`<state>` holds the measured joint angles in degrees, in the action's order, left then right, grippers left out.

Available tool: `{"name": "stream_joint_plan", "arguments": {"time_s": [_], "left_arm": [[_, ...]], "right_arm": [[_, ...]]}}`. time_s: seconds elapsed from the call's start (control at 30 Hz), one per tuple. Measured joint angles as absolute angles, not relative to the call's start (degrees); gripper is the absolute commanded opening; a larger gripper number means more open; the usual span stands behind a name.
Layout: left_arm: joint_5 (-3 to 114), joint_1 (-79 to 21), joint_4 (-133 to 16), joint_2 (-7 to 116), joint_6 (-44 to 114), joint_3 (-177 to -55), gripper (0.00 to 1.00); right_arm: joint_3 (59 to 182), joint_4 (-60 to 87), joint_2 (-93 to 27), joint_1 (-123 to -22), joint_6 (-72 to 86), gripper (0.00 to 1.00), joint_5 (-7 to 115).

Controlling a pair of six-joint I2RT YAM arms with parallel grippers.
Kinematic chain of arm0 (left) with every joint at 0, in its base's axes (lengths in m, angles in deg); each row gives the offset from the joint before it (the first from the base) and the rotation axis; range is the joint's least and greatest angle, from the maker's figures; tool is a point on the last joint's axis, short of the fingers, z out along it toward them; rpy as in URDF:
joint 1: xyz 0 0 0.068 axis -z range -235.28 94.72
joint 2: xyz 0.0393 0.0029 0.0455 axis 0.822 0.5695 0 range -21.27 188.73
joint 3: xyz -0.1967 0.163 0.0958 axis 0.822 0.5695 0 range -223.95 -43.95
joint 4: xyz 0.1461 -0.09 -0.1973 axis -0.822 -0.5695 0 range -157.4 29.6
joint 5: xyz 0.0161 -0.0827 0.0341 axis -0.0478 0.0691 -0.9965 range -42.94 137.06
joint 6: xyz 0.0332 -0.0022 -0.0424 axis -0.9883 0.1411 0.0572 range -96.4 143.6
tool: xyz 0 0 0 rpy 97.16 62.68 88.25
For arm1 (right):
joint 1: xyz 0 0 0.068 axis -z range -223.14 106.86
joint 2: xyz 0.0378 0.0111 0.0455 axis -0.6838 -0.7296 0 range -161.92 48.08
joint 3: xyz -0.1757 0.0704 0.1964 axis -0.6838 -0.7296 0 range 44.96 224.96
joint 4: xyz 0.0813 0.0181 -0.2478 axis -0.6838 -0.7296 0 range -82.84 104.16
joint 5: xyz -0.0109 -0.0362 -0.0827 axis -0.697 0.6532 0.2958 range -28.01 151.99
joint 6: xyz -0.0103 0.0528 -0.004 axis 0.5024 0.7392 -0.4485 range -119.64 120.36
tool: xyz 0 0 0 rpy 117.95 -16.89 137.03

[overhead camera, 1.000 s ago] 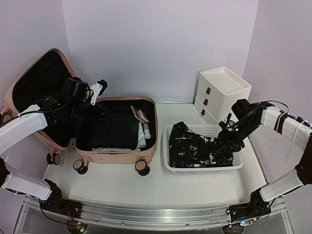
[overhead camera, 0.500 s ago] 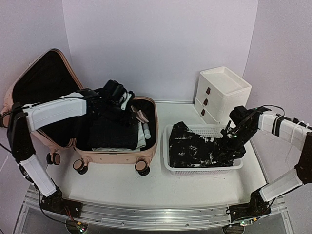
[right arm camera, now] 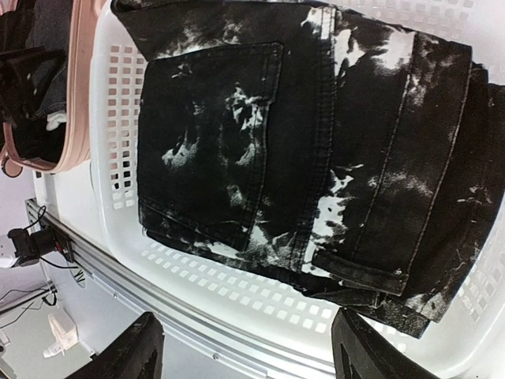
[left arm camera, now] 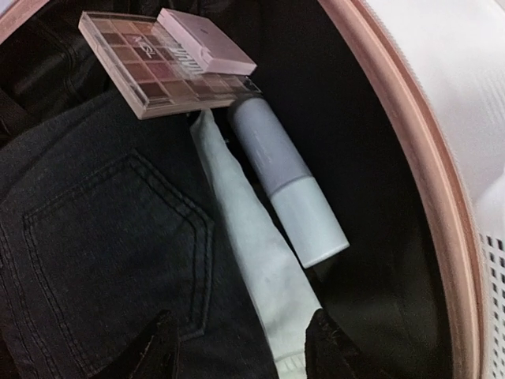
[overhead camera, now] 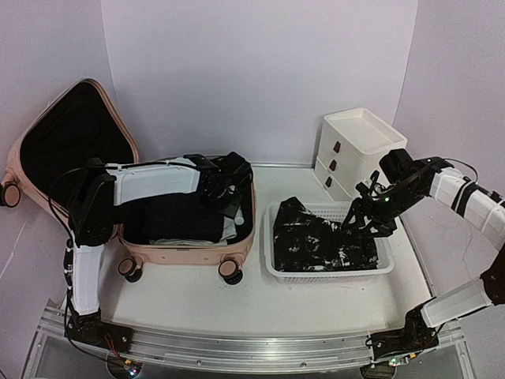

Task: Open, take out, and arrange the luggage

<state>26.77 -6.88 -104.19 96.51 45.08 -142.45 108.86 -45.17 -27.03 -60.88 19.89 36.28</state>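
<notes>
The luggage (overhead camera: pixel 185 251), a pale-pink hard-shell suitcase, lies open at the left with its lid (overhead camera: pixel 71 134) tipped back. In the base are dark jeans (left arm camera: pixel 102 253), a folded white cloth (left arm camera: pixel 245 237), a pale tube (left arm camera: pixel 288 181) and an eyeshadow palette (left arm camera: pixel 158 67). My left gripper (overhead camera: pixel 233 193) hangs low over the right end of the base. It (left arm camera: pixel 243 339) is open, straddling the white cloth without gripping it. My right gripper (overhead camera: pixel 364 217) is open above the bleached black jeans (right arm camera: pixel 300 126) in the basket, with nothing held (right arm camera: pixel 251 347).
A white perforated basket (overhead camera: pixel 276 272) stands right of the suitcase, close to its pink rim (left arm camera: pixel 410 158). Behind the basket is a white drawer unit (overhead camera: pixel 359 150) with brown handles. A metal rail (overhead camera: pixel 237 347) runs along the table's near edge.
My left arm swung right from the lid side and dropped into the right end of the suitcase base, its jaws narrowing. My right gripper rose off the jeans in the basket and widened.
</notes>
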Motion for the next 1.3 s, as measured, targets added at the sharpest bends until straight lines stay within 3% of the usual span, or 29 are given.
{"name": "stream_joint_plan", "arguments": {"time_s": [0.17, 0.5, 0.77, 1.17, 1.3], "left_arm": [[23.4, -7.0, -105.7, 100.1, 46.3, -145.2, 0.49], [21.8, -9.6, -107.9, 105.8, 46.8, -150.3, 0.57], [21.8, -11.4, -108.2, 109.9, 46.1, -153.6, 0.52], [21.7, -11.8, -108.6, 110.3, 43.8, -154.3, 0.09], [24.5, -12.9, -108.7, 108.9, 42.8, -154.1, 0.03]], "right_arm": [[108.9, -45.1, -27.0, -60.9, 19.7, 0.75, 35.1], [108.9, -45.1, -27.0, -61.0, 19.5, 0.74, 34.1], [109.5, -44.6, -27.4, -62.9, 20.6, 0.75, 33.5], [114.9, -35.1, -35.0, -72.3, 27.9, 0.73, 33.5], [116.8, -28.8, -40.0, -74.9, 32.0, 0.67, 33.2]]}}
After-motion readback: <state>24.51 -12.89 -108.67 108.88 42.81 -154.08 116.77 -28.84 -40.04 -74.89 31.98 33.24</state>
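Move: The folded dark jeans in the suitcase have their middle about 11 cm to the left gripper's left, 5 cm ahead and 6 cm below. A white cloth strip shows 6 cm straight ahead, the bottle 8 cm ahead and 2 cm right, the makeup palette 16 cm ahead and 2 cm left, all some 5 cm lower. From the right gripper, those jeans lie roughly 43 cm left and 14 cm ahead; the black-and-white jeans lie 8 cm left, 7 cm ahead. Bring the left gripper forward about 5 cm, down as much and a little left, onto the right edge of the folded jeans beside the white cloth; then close the half-open fingers to pinch that edge and just start to rise. Late on, sweep the open right gripper some 11 cm left and slightly forward, above the basket towards the suitcase. ##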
